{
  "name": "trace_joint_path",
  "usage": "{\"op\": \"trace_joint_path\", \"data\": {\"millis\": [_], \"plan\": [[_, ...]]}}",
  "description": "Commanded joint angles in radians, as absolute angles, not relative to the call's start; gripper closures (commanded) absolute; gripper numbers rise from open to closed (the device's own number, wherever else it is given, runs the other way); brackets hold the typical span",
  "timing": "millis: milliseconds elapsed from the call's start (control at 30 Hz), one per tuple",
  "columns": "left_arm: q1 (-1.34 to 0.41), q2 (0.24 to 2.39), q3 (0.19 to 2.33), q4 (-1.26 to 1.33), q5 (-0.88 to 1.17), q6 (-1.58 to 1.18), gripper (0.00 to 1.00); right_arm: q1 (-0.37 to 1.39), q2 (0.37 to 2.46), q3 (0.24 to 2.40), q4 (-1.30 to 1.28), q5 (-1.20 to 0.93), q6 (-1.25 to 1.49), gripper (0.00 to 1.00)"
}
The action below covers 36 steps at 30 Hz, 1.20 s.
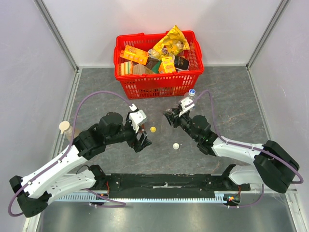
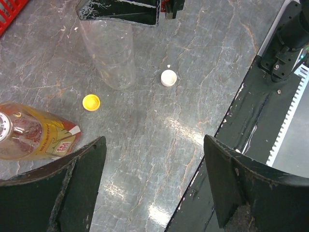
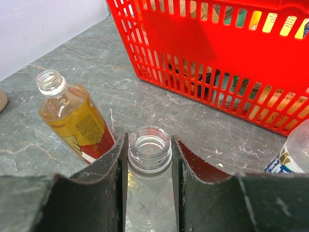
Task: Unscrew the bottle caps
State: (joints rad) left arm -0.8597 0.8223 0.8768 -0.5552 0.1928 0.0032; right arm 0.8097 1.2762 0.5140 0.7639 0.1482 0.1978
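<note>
My right gripper (image 3: 149, 141) is shut on the neck of a clear bottle (image 3: 148, 193) whose mouth is open and capless; the pair also shows in the top view (image 1: 170, 116) and the bottle in the left wrist view (image 2: 110, 53). The yellow cap (image 1: 153, 129) (image 2: 91, 102) and the white cap (image 1: 176, 146) (image 2: 169, 78) lie loose on the table. The blue cap (image 1: 192, 91) sits on an upright bottle (image 3: 293, 154) by the basket. My left gripper (image 1: 144, 140) (image 2: 154, 159) is open and empty, hovering above the table near the yellow cap.
A capless yellow-and-red labelled bottle (image 3: 73, 116) (image 2: 29, 137) stands left of the clear bottle. A red basket (image 1: 158, 84) full of groceries stands at the back. A bottle with a beige cap (image 1: 64, 126) stands at the left wall. The black rail (image 2: 251, 111) runs along the near edge.
</note>
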Motion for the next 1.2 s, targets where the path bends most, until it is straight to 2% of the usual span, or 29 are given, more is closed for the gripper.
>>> {"op": "trace_joint_path", "data": {"millis": [0,33,167,267,500,567,733,1000,1167], "plan": [[-0.859,0.819,0.877,-0.56,0.21,0.044,0.14,0.825,1.255,0.485,0.79,0.189,0.183,0.86],[-0.858,0.819,0.877,-0.56,0.212,0.046,0.14,0.827,1.249,0.479,0.788,0.187,0.181,0.82],[-0.859,0.824,0.879,-0.561,0.212,0.044,0.14,0.828,1.223,0.471,0.767,0.176,0.192,0.49],[-0.859,0.824,0.879,-0.561,0.215,0.046,0.14,0.83,1.2,0.465,0.758,0.169,0.202,0.32],[-0.859,0.827,0.874,-0.561,0.207,0.045,0.14,0.83,1.144,0.482,0.709,0.166,0.212,0.05],[-0.859,0.828,0.867,-0.561,0.21,0.043,0.14,0.83,1.125,0.5,0.669,0.16,0.216,0.02],[-0.859,0.83,0.864,-0.565,0.199,0.046,0.14,0.83,1.072,0.537,0.609,0.146,0.233,0.02],[-0.859,0.812,0.862,-0.558,0.189,0.043,0.15,0.83,1.014,0.618,0.543,0.251,0.278,0.02],[-0.858,0.818,0.862,-0.558,0.18,0.04,0.16,0.821,1.049,0.704,0.465,0.398,0.275,0.02]]}}
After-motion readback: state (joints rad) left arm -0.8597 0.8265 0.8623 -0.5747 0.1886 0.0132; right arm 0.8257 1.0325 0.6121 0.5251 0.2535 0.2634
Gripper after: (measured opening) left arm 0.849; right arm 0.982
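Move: The right fingers already hold the clear bottle by its open neck, its middle about 7 cm straight below them. The tea bottle stands roughly 13 cm to their left, level with them; the yellow cap lies 7 cm left and 1 cm nearer. The blue-capped bottle is about 10 cm ahead and 10 cm right. From the left hand the clear bottle is some 13 cm ahead, 10 cm right. The right hand opens wide, freeing the clear bottle's neck, backs off about 2 cm, then rises some 8 cm. ##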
